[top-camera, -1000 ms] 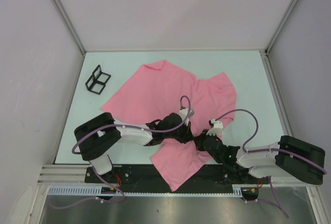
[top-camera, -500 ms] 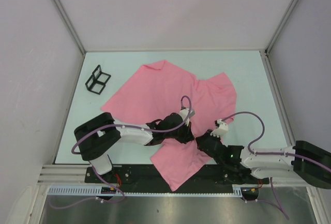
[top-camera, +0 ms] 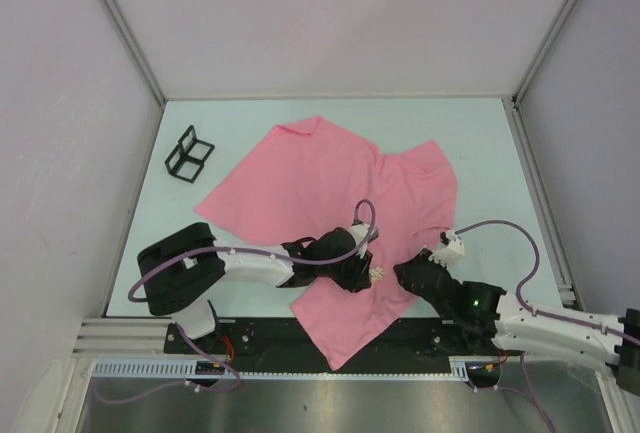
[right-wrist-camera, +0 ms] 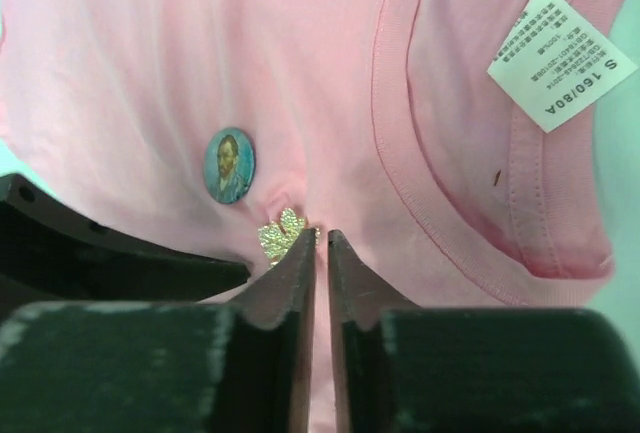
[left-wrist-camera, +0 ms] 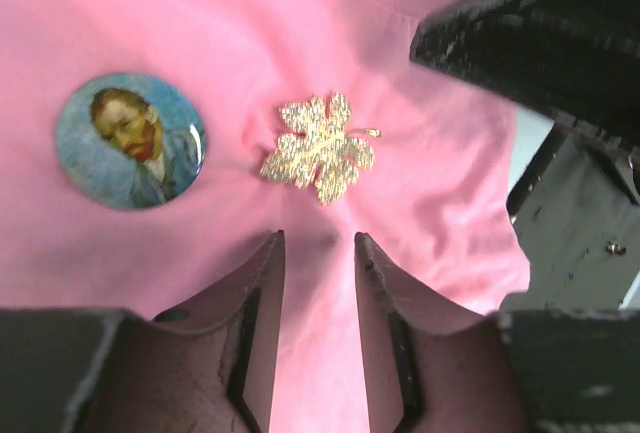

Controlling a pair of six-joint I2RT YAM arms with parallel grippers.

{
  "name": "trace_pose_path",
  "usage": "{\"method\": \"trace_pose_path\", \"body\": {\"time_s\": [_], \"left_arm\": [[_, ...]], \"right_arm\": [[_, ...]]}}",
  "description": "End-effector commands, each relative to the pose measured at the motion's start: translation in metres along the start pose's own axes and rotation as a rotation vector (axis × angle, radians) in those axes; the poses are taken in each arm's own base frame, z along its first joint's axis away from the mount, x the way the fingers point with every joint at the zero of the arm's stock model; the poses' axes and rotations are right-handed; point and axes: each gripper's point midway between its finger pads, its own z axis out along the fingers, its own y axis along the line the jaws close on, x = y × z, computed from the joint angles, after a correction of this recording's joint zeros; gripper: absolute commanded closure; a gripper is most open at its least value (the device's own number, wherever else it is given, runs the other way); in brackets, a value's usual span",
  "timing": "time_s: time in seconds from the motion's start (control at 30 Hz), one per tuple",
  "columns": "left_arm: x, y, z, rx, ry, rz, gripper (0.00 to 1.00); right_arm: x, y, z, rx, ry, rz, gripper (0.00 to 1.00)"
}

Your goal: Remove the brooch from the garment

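The garment (top-camera: 320,168), a pink T-shirt, lies spread on the table. A gold leaf brooch (left-wrist-camera: 318,148) is pinned to it near the collar, and it also shows in the top view (top-camera: 378,275) and in the right wrist view (right-wrist-camera: 280,236). My left gripper (left-wrist-camera: 319,237) is open just short of the brooch, with only bare cloth between its fingers. My right gripper (right-wrist-camera: 321,234) points at the brooch's right edge. Its jaws stand a narrow slit apart and hold nothing. In the top view the brooch lies between the left gripper (top-camera: 358,278) and the right gripper (top-camera: 405,271).
A round portrait badge (left-wrist-camera: 131,139) is pinned left of the brooch. The shirt's white label (right-wrist-camera: 563,56) sits inside the collar. A black wire frame (top-camera: 189,154) stands at the back left of the pale table (top-camera: 480,143).
The left gripper has opened and drawn back a little toward the near edge. The right arm has pulled back to the right, and its jaws have parted slightly. The brooch now shows between the two grippers.
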Motion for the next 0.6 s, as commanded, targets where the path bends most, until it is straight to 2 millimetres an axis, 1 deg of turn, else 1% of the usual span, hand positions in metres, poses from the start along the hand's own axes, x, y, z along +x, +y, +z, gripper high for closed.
{"method": "trace_pose_path", "body": {"time_s": [0.0,0.03,0.07,0.1,0.13,0.17,0.2,0.27,0.3,0.33,0.37,0.4,0.43,0.47,0.5,0.57], "left_arm": [[-0.015,-0.013,-0.025,0.044,-0.057,0.04,0.61],[-0.013,-0.013,-0.028,0.047,-0.062,0.039,0.61],[-0.015,-0.014,-0.032,0.055,-0.073,0.035,0.63],[-0.022,-0.018,-0.037,0.073,-0.105,0.025,0.64],[-0.02,-0.018,-0.04,0.081,-0.106,0.019,0.67],[-0.021,-0.017,-0.041,0.088,-0.112,0.005,0.7],[-0.024,-0.021,-0.043,0.107,-0.122,-0.009,0.72],[-0.025,-0.015,-0.041,0.102,-0.121,-0.034,0.75],[-0.025,-0.013,-0.04,0.104,-0.122,-0.049,0.76],[-0.021,-0.009,-0.035,0.095,-0.109,-0.063,0.77],[-0.023,-0.003,-0.034,0.09,-0.112,-0.081,0.79],[-0.026,-0.004,-0.032,0.104,-0.127,-0.098,0.8],[-0.018,0.001,-0.027,0.104,-0.104,-0.113,0.82],[-0.018,0.003,-0.025,0.106,-0.102,-0.126,0.84],[-0.016,0.003,-0.023,0.112,-0.098,-0.131,0.85],[-0.007,0.008,-0.019,0.101,-0.079,-0.137,0.86]], "right_arm": [[-0.017,0.017,-0.005,-0.072,0.06,-0.054,0.83],[-0.013,0.024,-0.009,-0.11,0.116,-0.044,0.81],[-0.022,0.022,-0.006,-0.103,0.112,-0.02,0.79],[-0.022,0.026,-0.006,-0.131,0.13,-0.048,0.77],[-0.021,0.029,-0.007,-0.152,0.158,-0.048,0.75],[-0.014,0.036,-0.009,-0.188,0.212,-0.048,0.7],[-0.014,0.036,-0.008,-0.192,0.227,-0.044,0.65],[-0.006,0.037,-0.006,-0.198,0.273,-0.07,0.56],[-0.003,0.036,-0.005,-0.193,0.286,-0.072,0.55],[-0.001,0.034,-0.003,-0.185,0.292,-0.075,0.55],[0.005,0.038,-0.004,-0.204,0.323,-0.075,0.55],[0.011,0.036,-0.002,-0.198,0.345,-0.079,0.55],[0.013,0.037,-0.001,-0.197,0.351,-0.076,0.56],[0.014,0.039,-0.001,-0.202,0.35,-0.067,0.59],[0.016,0.036,0.0,-0.193,0.353,-0.068,0.6],[0.017,0.036,0.002,-0.193,0.346,-0.064,0.6]]}}
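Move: Ahead and to the left of the right hand lies the gold leaf brooch, about 1 cm forward, 4 cm left and 3 cm below; the round portrait badge lies some 7 cm left and 5 cm forward of that hand, the white label about 7 cm right and 5 cm forward. From the left hand the brooch is some 3 cm right, 2 cm forward and 1 cm lower, the badge about 6 cm forward and 1 cm right. Swinging first forward-right and slightly up by about 2 cm, the right hand doubles back left, back and down towards the brooch, turning some 15 degrees counter-clockwise and tipping its fingers down while they open. The left hand lifts about 4 cm while drawing left, then sinks halfway again with a small forward drift, its fingers closing to a narrow gap. ##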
